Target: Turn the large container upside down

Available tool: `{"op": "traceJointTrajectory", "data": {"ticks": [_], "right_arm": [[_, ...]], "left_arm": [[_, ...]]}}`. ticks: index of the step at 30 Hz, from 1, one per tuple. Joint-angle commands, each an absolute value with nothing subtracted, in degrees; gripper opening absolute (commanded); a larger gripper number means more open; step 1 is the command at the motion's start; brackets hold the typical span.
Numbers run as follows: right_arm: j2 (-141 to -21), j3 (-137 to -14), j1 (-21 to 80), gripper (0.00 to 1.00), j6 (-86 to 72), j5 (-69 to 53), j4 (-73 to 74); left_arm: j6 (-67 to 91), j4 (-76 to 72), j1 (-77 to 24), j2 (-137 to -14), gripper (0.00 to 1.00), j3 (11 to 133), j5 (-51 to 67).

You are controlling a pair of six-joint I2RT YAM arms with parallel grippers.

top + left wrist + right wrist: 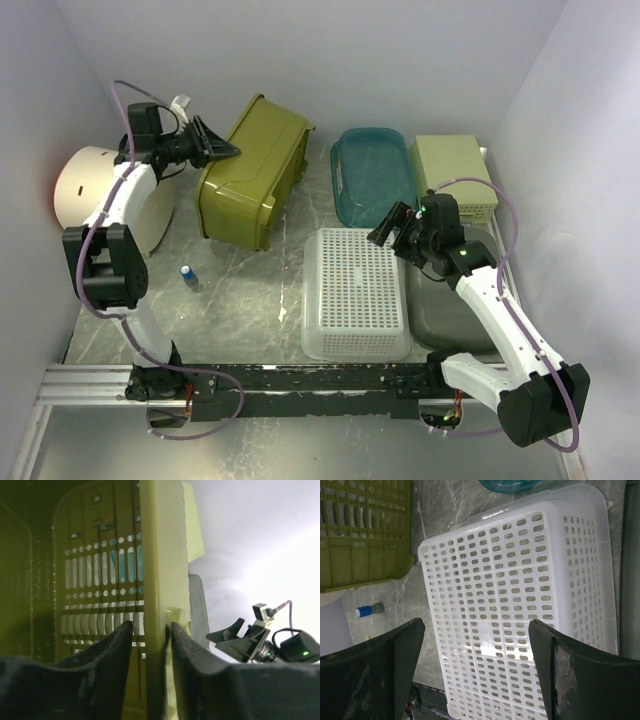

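Note:
The large olive-green container (250,170) lies tipped at the back left, its wide rim toward the near left. I cannot tell whether it rests flat. My left gripper (215,150) sits at its left rim. In the left wrist view the jaws (151,625) straddle the container's wall (152,570) with a thin gap on the left side, so they are open. The slotted inside (100,580) shows to the left of that wall. My right gripper (392,222) hangs wide open and holds nothing, above the overturned white basket (520,590).
A teal tub (373,175) and a pale yellow box (455,172) stand at the back right. A grey tub (450,305) lies under the right arm. A white cylinder (105,190) stands at far left. A small blue-capped bottle (187,272) lies on the table.

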State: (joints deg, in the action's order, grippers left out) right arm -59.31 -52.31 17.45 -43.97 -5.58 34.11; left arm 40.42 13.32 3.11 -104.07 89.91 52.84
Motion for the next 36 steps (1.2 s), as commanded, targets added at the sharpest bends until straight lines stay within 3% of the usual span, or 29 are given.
{"op": "traceJointTrajectory", "data": {"ticks": [1,3,4,12,20,36], "right_arm": [[-59.24,-53.31,17.92,0.86,-43.35,-5.62,34.05],[-58.92,-53.22,17.87,0.86,-43.37,-5.45,34.43],[-58.63,-53.11,17.88,0.86,-43.53,-5.45,34.36],[-56.28,-52.19,17.92,0.86,-43.82,-5.31,35.15],[-54.88,-51.84,17.92,0.86,-44.12,-5.43,35.64],[-54.32,-53.51,17.86,0.86,-43.88,-4.45,37.56]], "left_arm": [[39.37,14.27,-1.99,-106.38,0.34,91.94,56.51],[45.74,6.45,-2.97,-105.72,0.09,88.53,58.09],[49.40,1.51,-3.25,-105.08,0.07,86.62,58.62],[88.28,-47.07,-4.30,-98.97,0.07,68.26,54.78],[117.11,-80.43,-3.69,-104.11,0.07,60.65,46.27],[123.25,-89.36,-1.87,-109.81,0.07,47.95,38.65]]}}
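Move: The large container, tipped on edge, has its rim between the left hand's open fingers; its middle lies about 6 cm right, 4 cm back and 12 cm below. From that hand, the white basket is some 24 cm right and 27 cm back, the teal tray about 28 cm right and 3 cm back, the blue bottle roughly 12 cm left and 24 cm back. From the right hand, the container is about 15 cm ahead and 25 cm left. Left hand pinches the large container's rim, goes 7 cm right, then slightly left, rolling left-side-down some 50 degrees. ##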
